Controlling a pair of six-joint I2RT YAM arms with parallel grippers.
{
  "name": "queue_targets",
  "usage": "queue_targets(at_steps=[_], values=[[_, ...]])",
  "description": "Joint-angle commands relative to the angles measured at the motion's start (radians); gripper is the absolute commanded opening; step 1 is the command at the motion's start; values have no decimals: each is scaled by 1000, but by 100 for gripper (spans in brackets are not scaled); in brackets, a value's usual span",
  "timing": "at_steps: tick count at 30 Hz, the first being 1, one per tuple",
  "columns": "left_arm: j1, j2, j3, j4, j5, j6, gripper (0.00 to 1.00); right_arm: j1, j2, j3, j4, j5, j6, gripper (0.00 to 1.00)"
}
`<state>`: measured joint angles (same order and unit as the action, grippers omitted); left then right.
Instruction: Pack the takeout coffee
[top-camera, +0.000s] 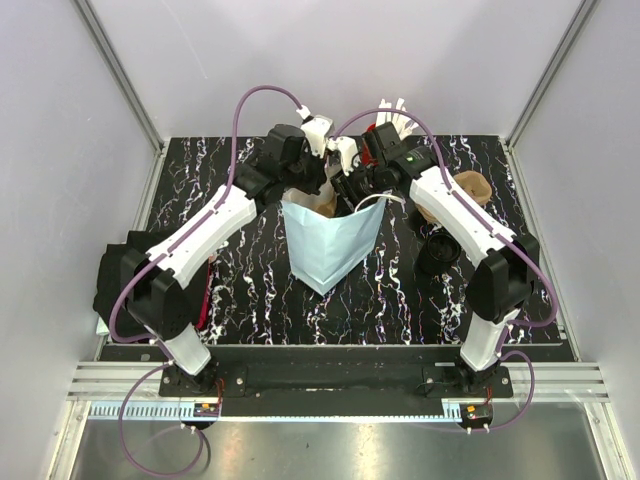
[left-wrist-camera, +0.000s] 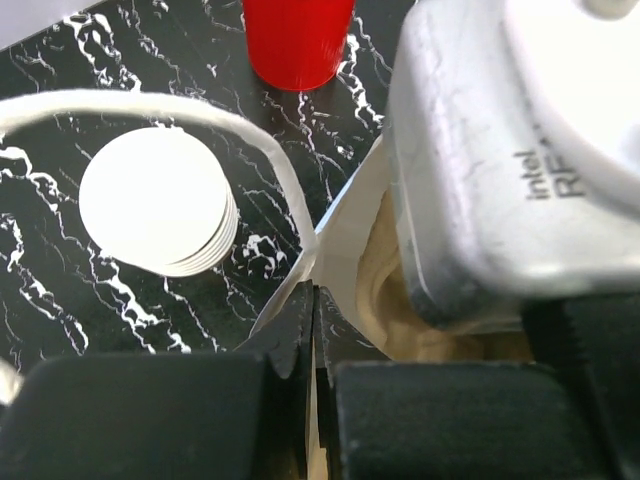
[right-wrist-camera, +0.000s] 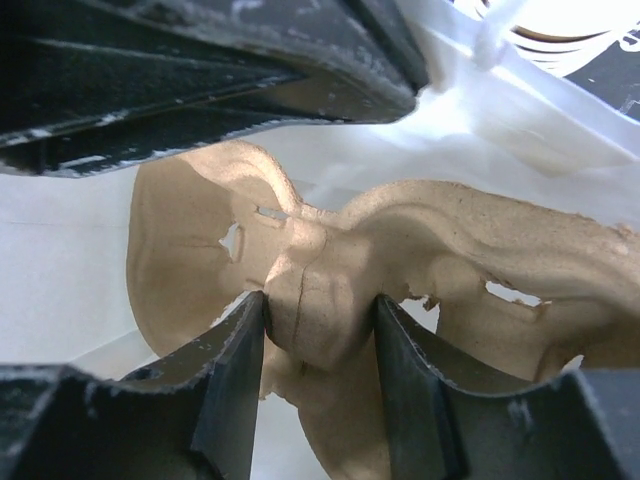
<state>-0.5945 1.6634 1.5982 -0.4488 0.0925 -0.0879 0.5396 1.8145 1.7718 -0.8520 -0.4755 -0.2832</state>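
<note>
A pale blue paper bag (top-camera: 325, 250) stands open at the table's middle. My left gripper (left-wrist-camera: 315, 305) is shut on the bag's rim (left-wrist-camera: 340, 215), holding the mouth up. My right gripper (right-wrist-camera: 320, 315) reaches into the bag, shut on the centre post of a tan moulded-pulp cup carrier (right-wrist-camera: 330, 250). From above, both grippers meet over the bag's mouth (top-camera: 335, 185). Right of the right arm sit another tan moulded-pulp cup (top-camera: 472, 186) carrier and a round black container (top-camera: 437, 255), partly hidden by the arm. I cannot tell whether the container is the takeout coffee.
A red cup (left-wrist-camera: 298, 40) of white sticks (top-camera: 398, 115) stands behind the bag. A stack of white discs (left-wrist-camera: 155, 205) lies behind the bag, inside the bag's white handle loop (left-wrist-camera: 200, 105). A black box (top-camera: 120, 280) sits at the table's left edge.
</note>
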Motion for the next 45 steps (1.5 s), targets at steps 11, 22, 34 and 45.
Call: queue_targets(at_steps=[11, 22, 34, 45], values=[[-90, -34, 6, 108, -8, 69, 0, 66, 55, 6, -87, -64, -22, 52], [-99, -96, -76, 144, 4, 111, 0, 11, 42, 55, -64, -71, 19, 75], [-100, -114, -101, 156, 0, 132, 0, 13, -84, 156, -85, -32, -34, 100], [-105, -111, -101, 157, 4, 139, 0, 14, -167, 276, -59, 83, -85, 100]])
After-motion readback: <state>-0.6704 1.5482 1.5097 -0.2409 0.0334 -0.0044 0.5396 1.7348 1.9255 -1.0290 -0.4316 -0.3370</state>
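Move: The right hand already grips the cup carrier's middle bridge inside the bag. The bag's floor, where the carrier belongs, is some 15 cm below this hand and about 2 cm to its left, neither ahead nor back. The cup stack stands around 11 cm ahead and 10 cm left of it, the red straw cup 17 cm ahead and 7 cm right. From the left hand, shut on the bag's rim, that floor is about 4 cm right, 2 cm back and 19 cm down. The right fingers let go of the cup carrier, opening from half to full as the hand eases back about 2 cm, then the open hand climbs roughly 6 cm towards the bag's mouth, drifting slightly right. The left hand keeps its shut fingers on the rim, stays nearly still at first, then rises some 5 cm with its fingertips tilting up about 15 degrees. ##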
